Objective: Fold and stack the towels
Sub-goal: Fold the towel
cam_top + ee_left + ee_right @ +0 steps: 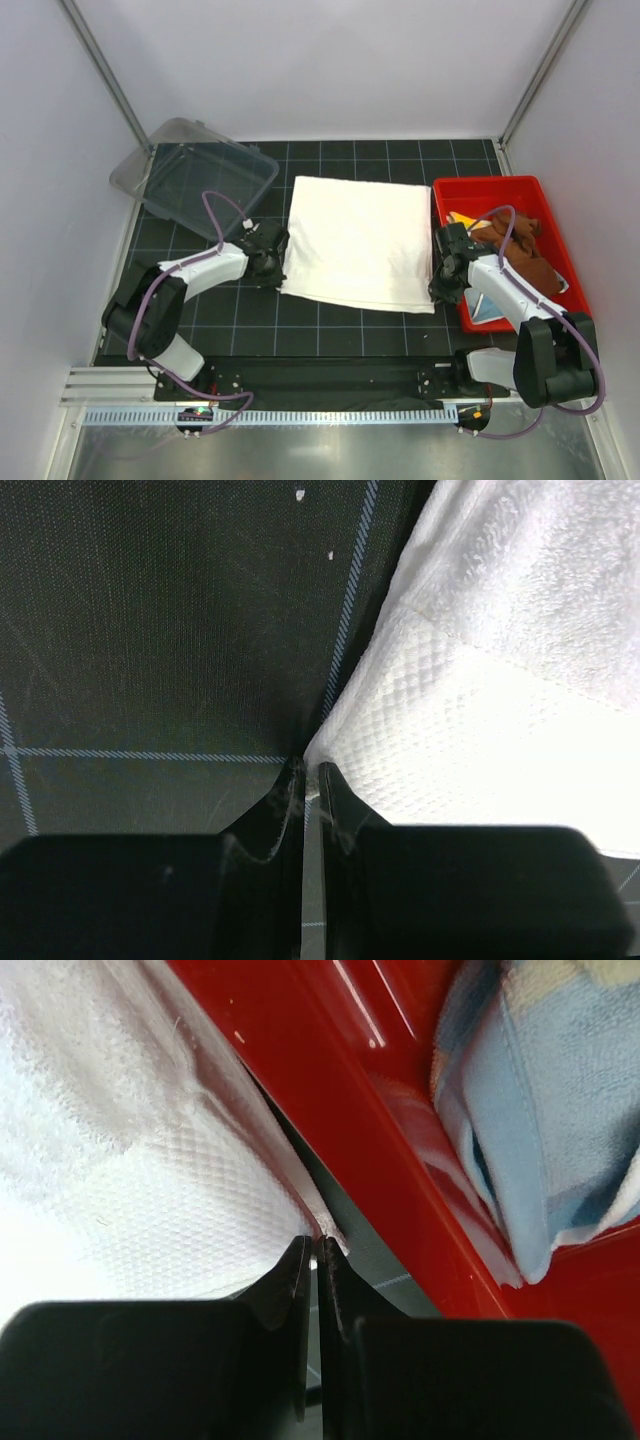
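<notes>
The large cream-white towel (360, 245) lies folded flat mid-table. My left gripper (281, 262) is at its left edge near the front corner, and in the left wrist view the gripper (311, 770) is shut on the cream-white towel (480, 740) at that corner. My right gripper (438, 282) is at the right edge, and in the right wrist view it (318, 1245) pinches the hem of the white towel (150, 1190). A rust-brown towel (520, 255), a light-blue towel (490, 312) (560, 1100) and a bit of a yellow one (462, 218) lie in the red bin.
The red bin (485, 185) stands just right of the white towel, its wall (350, 1090) close beside my right fingers. A clear plastic tub (195, 175) sits at the back left. The black gridded mat (330, 340) covers the table.
</notes>
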{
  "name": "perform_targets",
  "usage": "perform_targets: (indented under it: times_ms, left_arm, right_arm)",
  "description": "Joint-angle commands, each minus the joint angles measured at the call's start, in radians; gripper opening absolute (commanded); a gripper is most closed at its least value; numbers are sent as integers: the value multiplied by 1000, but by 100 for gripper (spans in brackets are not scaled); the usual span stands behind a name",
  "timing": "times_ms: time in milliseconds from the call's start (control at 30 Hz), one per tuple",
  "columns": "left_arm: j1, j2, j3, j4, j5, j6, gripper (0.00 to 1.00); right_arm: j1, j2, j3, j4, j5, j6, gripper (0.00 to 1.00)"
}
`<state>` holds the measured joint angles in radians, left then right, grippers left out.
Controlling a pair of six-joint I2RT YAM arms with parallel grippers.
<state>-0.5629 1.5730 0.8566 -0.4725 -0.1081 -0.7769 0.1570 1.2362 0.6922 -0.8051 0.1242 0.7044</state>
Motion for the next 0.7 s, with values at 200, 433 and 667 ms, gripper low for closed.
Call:
perform_targets:
  times_ms: [200, 433, 667]
  left_arm:
    - [9, -65, -22, -23, -27, 21, 0]
    - [8, -120, 120, -121, 7, 22, 0]
    - [3, -105, -35, 43, 74, 2, 0]
  right_arm:
    - [-14, -38, -56, 55, 98, 49, 1]
    - [-16, -46, 315, -166, 130, 1, 1]
    - [-11, -196, 250, -237, 49, 58, 1]
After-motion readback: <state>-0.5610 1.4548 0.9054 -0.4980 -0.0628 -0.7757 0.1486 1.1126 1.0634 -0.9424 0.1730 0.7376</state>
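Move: Both grippers hold the near corners of the white towel's upper layer almost at table height. From the left gripper the towel's middle lies about 12 cm ahead and 16 cm to the right, and the clear bin's middle some 23 cm ahead and 20 cm to the left. From the right gripper the towel's middle is roughly 15 cm ahead and 13 cm to the left; the red bin's middle is 9 cm ahead and 16 cm to the right, the blue cloth inside it level with the gripper and 9 cm to the right. Keep both grippers shut on the upper layer's near corners. After a short, nearly still start, raise the right gripper about 13 cm while carrying it half as far forward along the red bin, swinging its fingertips some 20 degrees forward. Lift the left gripper only about 5 cm, easing slightly to the right, so the edge peels up off the lower layer. ##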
